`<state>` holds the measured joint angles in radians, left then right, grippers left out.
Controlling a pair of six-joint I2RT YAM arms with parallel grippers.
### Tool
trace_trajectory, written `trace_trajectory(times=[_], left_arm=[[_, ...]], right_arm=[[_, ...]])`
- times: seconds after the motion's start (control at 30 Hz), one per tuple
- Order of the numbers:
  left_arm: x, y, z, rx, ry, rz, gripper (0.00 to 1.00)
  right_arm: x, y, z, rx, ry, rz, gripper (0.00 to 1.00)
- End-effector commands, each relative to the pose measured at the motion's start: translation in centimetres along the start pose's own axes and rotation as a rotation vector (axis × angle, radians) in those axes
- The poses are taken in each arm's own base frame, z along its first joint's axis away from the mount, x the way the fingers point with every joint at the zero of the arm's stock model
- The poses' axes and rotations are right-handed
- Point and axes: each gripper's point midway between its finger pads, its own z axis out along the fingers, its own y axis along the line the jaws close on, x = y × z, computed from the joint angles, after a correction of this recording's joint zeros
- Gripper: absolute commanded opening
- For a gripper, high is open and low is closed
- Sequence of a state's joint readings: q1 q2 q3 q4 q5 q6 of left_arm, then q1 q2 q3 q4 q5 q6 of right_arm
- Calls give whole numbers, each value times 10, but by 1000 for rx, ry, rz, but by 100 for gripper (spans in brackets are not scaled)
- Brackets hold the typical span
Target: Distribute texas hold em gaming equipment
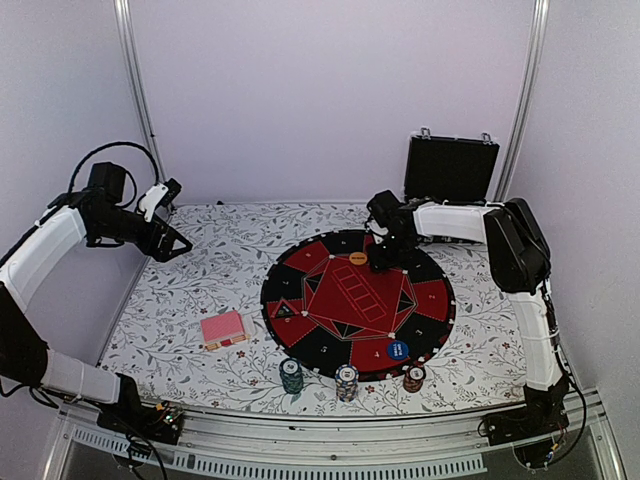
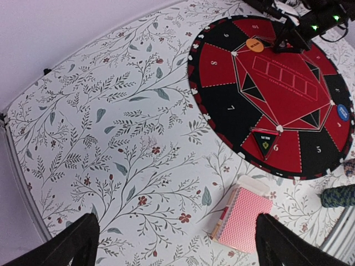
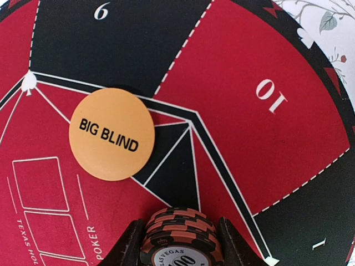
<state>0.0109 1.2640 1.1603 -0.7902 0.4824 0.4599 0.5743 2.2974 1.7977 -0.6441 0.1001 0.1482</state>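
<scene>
My right gripper (image 3: 177, 244) is shut on a short stack of brown-red poker chips (image 3: 180, 235), held over the far part of the round mat (image 1: 430, 300). The orange "BIG BLIND" button (image 3: 111, 134) lies just left of the stack. A blue button (image 1: 397, 350) rests on the mat's near side. The pink-backed card deck (image 1: 223, 329) lies on the cloth left of the mat, also seen in the left wrist view as the card deck (image 2: 243, 219). My left gripper (image 1: 165, 245) hangs open and empty, high at the far left.
Three chip stacks stand at the mat's near edge: green (image 1: 291, 376), blue-white (image 1: 346, 381), brown-red (image 1: 414, 378). A black case (image 1: 450, 168) stands open at the back right. A small triangular marker (image 2: 264, 142) lies on the mat's left side.
</scene>
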Motion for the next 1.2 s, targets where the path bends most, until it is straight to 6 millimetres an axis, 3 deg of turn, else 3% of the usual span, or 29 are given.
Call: trace_trajectory(times=[0.0,0.5,0.73,0.97,1.03,1.1,1.17], left_arm=[[-9,-1,-2,7,-17,12,100],[-14,1,-2,2,-30,12,100],[-17,1,-5,2,-36,16,100],[-22,1,-8,0,-50,18,100],[-24,1,-9,-1,-54,18,100],[-24,0,-9,0,-53,17,100],[-24,0,-10,-1,-56,19,100]], right_arm=[[-2,-10,9,31,-12,-2,26],[-9,-14,17,37,-33,-2,30],[2,-15,18,38,-18,5,57],[-17,-18,-17,40,-77,12,69],[-24,-19,-38,38,-102,21,70],[-25,-16,-59,10,-118,35,71],[-13,-8,-77,-18,-117,33,74]])
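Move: Just below the right hand, which still holds the red-and-black chip stack low over the round mat, lies its spot: about 1 cm ahead, 1 cm right, 2 cm down. The orange BIG BLIND button lies some 6 cm left and 4 cm ahead; the black case roughly 21 cm right and 12 cm ahead; the blue button about 25 cm back, 2 cm right. From the left hand, that spot is some 49 cm right, 14 cm ahead and 22 cm down. Easing the chip stack forward and to the right across the mat, about 1 cm each way and away from the BIG BLIND button, the right hand keeps it low and upright. Then the fingers open from under half to nearly three-quarters and let go, and the hand rises about 2 cm, backing off slightly. ##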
